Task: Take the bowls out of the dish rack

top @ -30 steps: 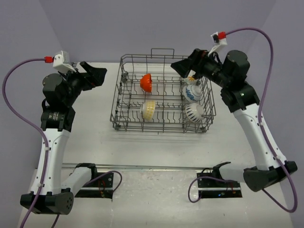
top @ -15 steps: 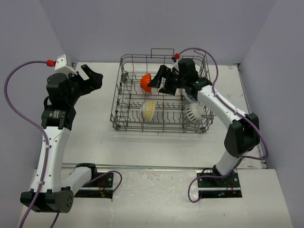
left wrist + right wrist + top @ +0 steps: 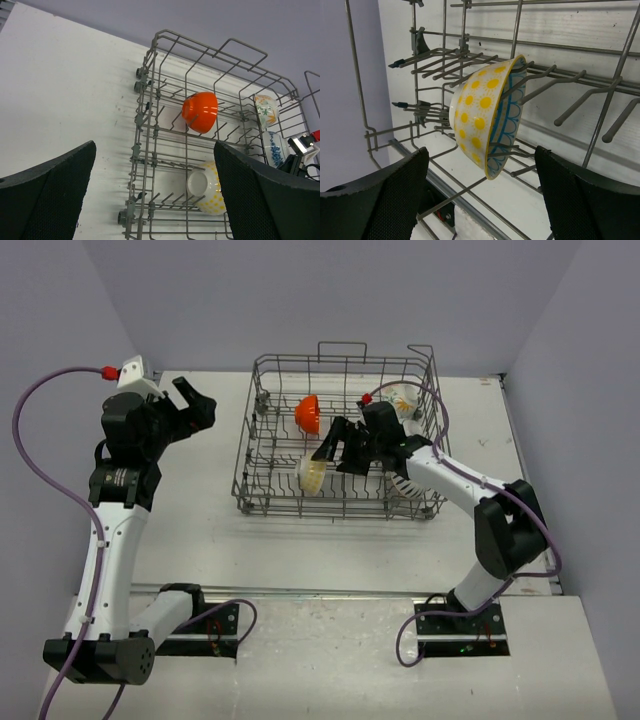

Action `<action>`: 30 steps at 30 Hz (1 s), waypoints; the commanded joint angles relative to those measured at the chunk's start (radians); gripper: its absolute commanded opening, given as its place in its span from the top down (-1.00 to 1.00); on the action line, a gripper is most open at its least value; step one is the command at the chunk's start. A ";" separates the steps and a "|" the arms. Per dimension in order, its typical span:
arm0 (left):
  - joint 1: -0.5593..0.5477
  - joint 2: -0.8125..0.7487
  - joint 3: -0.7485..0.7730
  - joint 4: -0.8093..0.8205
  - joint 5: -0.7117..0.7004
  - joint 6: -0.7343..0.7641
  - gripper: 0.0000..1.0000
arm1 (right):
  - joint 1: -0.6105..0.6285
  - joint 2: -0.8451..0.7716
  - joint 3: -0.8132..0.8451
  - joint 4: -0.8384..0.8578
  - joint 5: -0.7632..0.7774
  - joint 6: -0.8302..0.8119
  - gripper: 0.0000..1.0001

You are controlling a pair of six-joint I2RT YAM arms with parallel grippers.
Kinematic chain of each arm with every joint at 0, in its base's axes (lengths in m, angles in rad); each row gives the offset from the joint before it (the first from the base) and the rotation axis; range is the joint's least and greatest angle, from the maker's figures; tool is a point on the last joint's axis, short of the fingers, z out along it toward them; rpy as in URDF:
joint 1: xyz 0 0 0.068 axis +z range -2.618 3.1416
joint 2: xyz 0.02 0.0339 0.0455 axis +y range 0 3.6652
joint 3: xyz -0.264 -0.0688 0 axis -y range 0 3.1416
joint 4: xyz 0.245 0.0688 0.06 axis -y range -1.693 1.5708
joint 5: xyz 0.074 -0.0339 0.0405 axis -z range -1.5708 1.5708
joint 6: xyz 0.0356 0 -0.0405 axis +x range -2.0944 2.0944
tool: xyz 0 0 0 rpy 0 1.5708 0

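Note:
The grey wire dish rack (image 3: 300,502) stands mid-table. On edge among its tines are an orange bowl (image 3: 308,413) and a yellow-dotted bowl (image 3: 313,472). A striped bowl (image 3: 407,483) and a patterned bowl (image 3: 404,398) sit at its right end. My right gripper (image 3: 336,452) is inside the rack, open, right beside the yellow-dotted bowl. In the right wrist view that bowl (image 3: 480,115) hangs just ahead of the open gripper (image 3: 481,156), untouched. My left gripper (image 3: 195,405) hovers open left of the rack. Its wrist view shows the orange bowl (image 3: 201,111), the yellow-dotted bowl (image 3: 207,186) and a blue-patterned bowl (image 3: 274,146).
Bare white table (image 3: 200,530) lies left of and in front of the rack. A handle loop (image 3: 342,346) rises from the rack's far rim. The rack's tines (image 3: 570,82) and wires surround my right gripper. Purple walls close in the back and sides.
My right arm has swung from the rack's far right corner down and left into the rack, ending at the yellow-dotted bowl. The left arm has barely shifted. Both grippers stay open.

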 commanded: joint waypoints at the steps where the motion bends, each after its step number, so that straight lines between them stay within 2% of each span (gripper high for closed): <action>1: -0.003 -0.013 0.045 -0.015 -0.013 0.031 -1.00 | 0.002 -0.049 -0.008 0.090 0.030 0.015 -0.72; 7: -0.003 -0.016 0.040 -0.023 -0.016 0.037 -1.00 | 0.002 -0.009 -0.018 0.177 -0.025 0.041 -0.64; 11: -0.003 -0.018 0.037 -0.027 -0.021 0.045 -1.00 | 0.002 0.017 -0.032 0.241 -0.061 0.076 -0.48; 22: -0.003 -0.009 0.033 -0.061 -0.038 0.056 -1.00 | 0.002 0.045 -0.107 0.378 -0.104 0.164 -0.45; 30: -0.003 -0.012 0.022 -0.061 -0.036 0.057 -1.00 | 0.002 0.034 -0.184 0.481 -0.119 0.217 -0.01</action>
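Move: The yellow-patterned bowl stands on its side in the rack, its open rim facing right; its middle is about 4 cm to the right hand's left, 2 cm back and some 5 cm lower. The orange bowl lies roughly 13 cm ahead and 6 cm left of this hand, and a striped dish some 18 cm right and 4 cm back. From the left hand, the yellow-patterned bowl is about 24 cm right, 1 cm back and 24 cm below. The right hand first lifts slightly while edging left and forward, then sinks again by some 2.5 cm, ending about 2.5 cm farther left, with the open fingers brought to either side of the yellow-patterned bowl's wall at the rim. On the way the wrist rolls about 15 degrees, the hand's left side rising, and the fingers narrow from nearly wide to around half open, most of it late, one outside the bowl and the other on its hollow side; a firm pinch can't be seen yet. ##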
